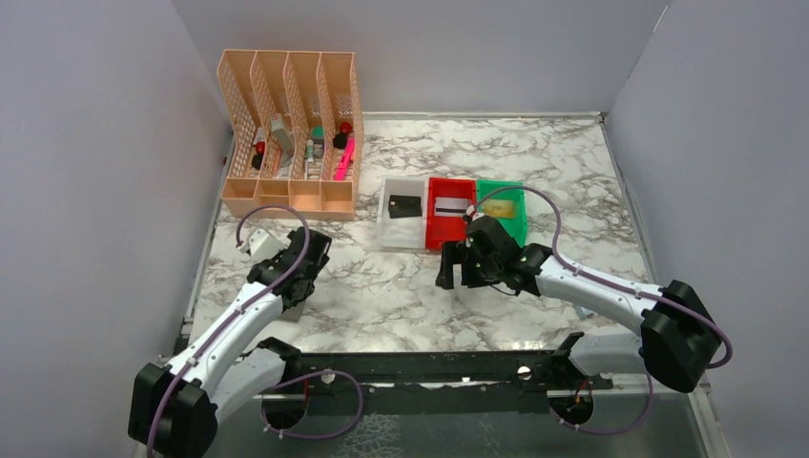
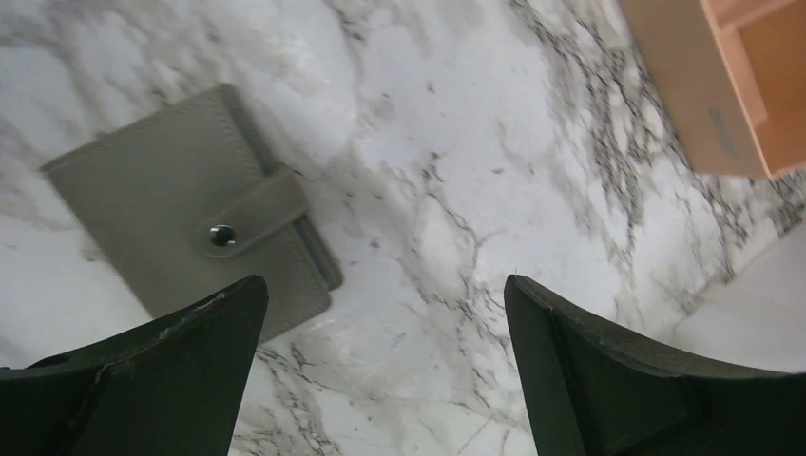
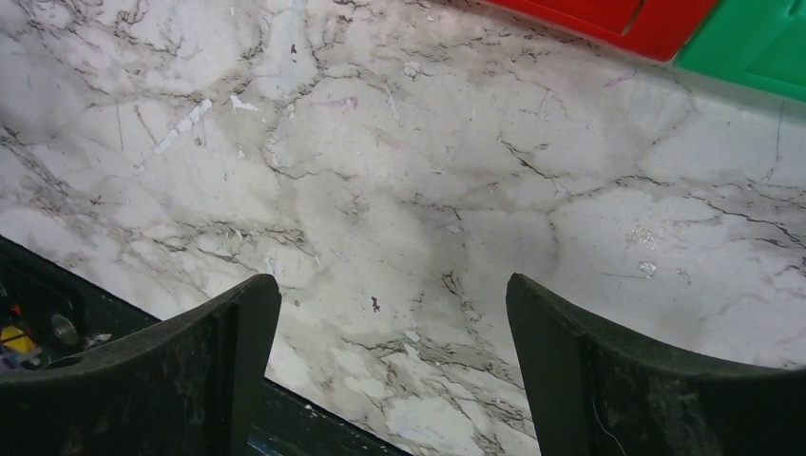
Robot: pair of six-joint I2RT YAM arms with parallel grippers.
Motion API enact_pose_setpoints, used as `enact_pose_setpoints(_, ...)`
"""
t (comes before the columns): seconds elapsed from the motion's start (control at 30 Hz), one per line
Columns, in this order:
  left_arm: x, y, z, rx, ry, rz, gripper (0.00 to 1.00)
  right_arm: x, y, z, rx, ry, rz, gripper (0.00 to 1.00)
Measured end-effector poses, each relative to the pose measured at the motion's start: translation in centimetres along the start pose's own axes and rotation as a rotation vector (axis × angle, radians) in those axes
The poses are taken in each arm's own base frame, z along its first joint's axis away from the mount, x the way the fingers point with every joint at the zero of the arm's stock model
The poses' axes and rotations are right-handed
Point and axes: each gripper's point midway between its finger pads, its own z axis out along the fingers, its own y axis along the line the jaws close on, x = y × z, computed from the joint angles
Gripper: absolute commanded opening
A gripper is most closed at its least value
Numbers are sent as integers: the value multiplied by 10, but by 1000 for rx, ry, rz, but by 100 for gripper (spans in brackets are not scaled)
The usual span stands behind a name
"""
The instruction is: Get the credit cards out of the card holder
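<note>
The card holder [image 2: 190, 214] lies closed on the marble, a flat grey-green wallet with its snap strap fastened. It shows as a grey patch [image 1: 292, 308] under my left arm. My left gripper [image 2: 385, 294] hovers open just to its right with nothing between the fingers, and from above this gripper [image 1: 298, 284] stands left of centre. The credit cards lie in the bins: a black one [image 1: 404, 204] in the white bin, a silvery one with a dark stripe [image 1: 450, 207] in the red bin, a gold one [image 1: 500, 207] in the green bin. My right gripper [image 1: 456, 277] [image 3: 392, 294] hangs open and empty over bare marble.
A peach desk organizer [image 1: 291, 134] [image 2: 732, 85] with pens stands at the back left. The white bin [image 1: 386, 234], red bin [image 1: 448, 239] [image 3: 608, 19] and green bin [image 1: 520, 224] [image 3: 751, 47] sit side by side mid-table. The black front rail [image 3: 38, 304] runs below the right gripper.
</note>
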Motion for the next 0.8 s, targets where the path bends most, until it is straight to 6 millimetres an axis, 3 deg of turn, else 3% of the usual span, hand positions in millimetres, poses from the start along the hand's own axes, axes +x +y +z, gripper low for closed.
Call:
enact_pose_setpoints(0.23, -11, 66, 3, -256, -79, -162, 95, -2, 1, 0, 0, -1, 0, 94)
enact_pose_setpoints(0.33, -14, 85, 2, -332, -106, -204, 95, -1, 0, -1, 3, 2, 0, 94)
enact_pose_setpoints(0.53, -23, 99, 8, -412, -143, -246, 96, -1, 0, -1, 3, 2, 0, 94)
enact_pose_setpoints(0.8, -10, 103, 32, -473, -94, -156, 99, 0, 0, -1, 6, 5, 0, 94)
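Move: The grey card holder lies on the table about 8 cm to the left hand's left, 5 cm back and some 7 cm below it. From that same hand, the wooden organizer's middle is about 23 cm ahead and 5 cm left, and the white bin is roughly 14 cm ahead and 20 cm right. From the waiting right hand, the holder is about 41 cm left, 3 cm back and 7 cm below. The left hand, empty and wide open, swings left and back to above the grey card holder, about 8 cm left and 5 cm back, while turning some 25 degrees counter-clockwise so its two fingers line up with the holder's long sides. Once nearly over the holder it stops travelling sideways and sinks, about 5 cm down in all and mostly in the second half, tipping its fingers more steeply downward and ending with them open on either side of the closed holder. ##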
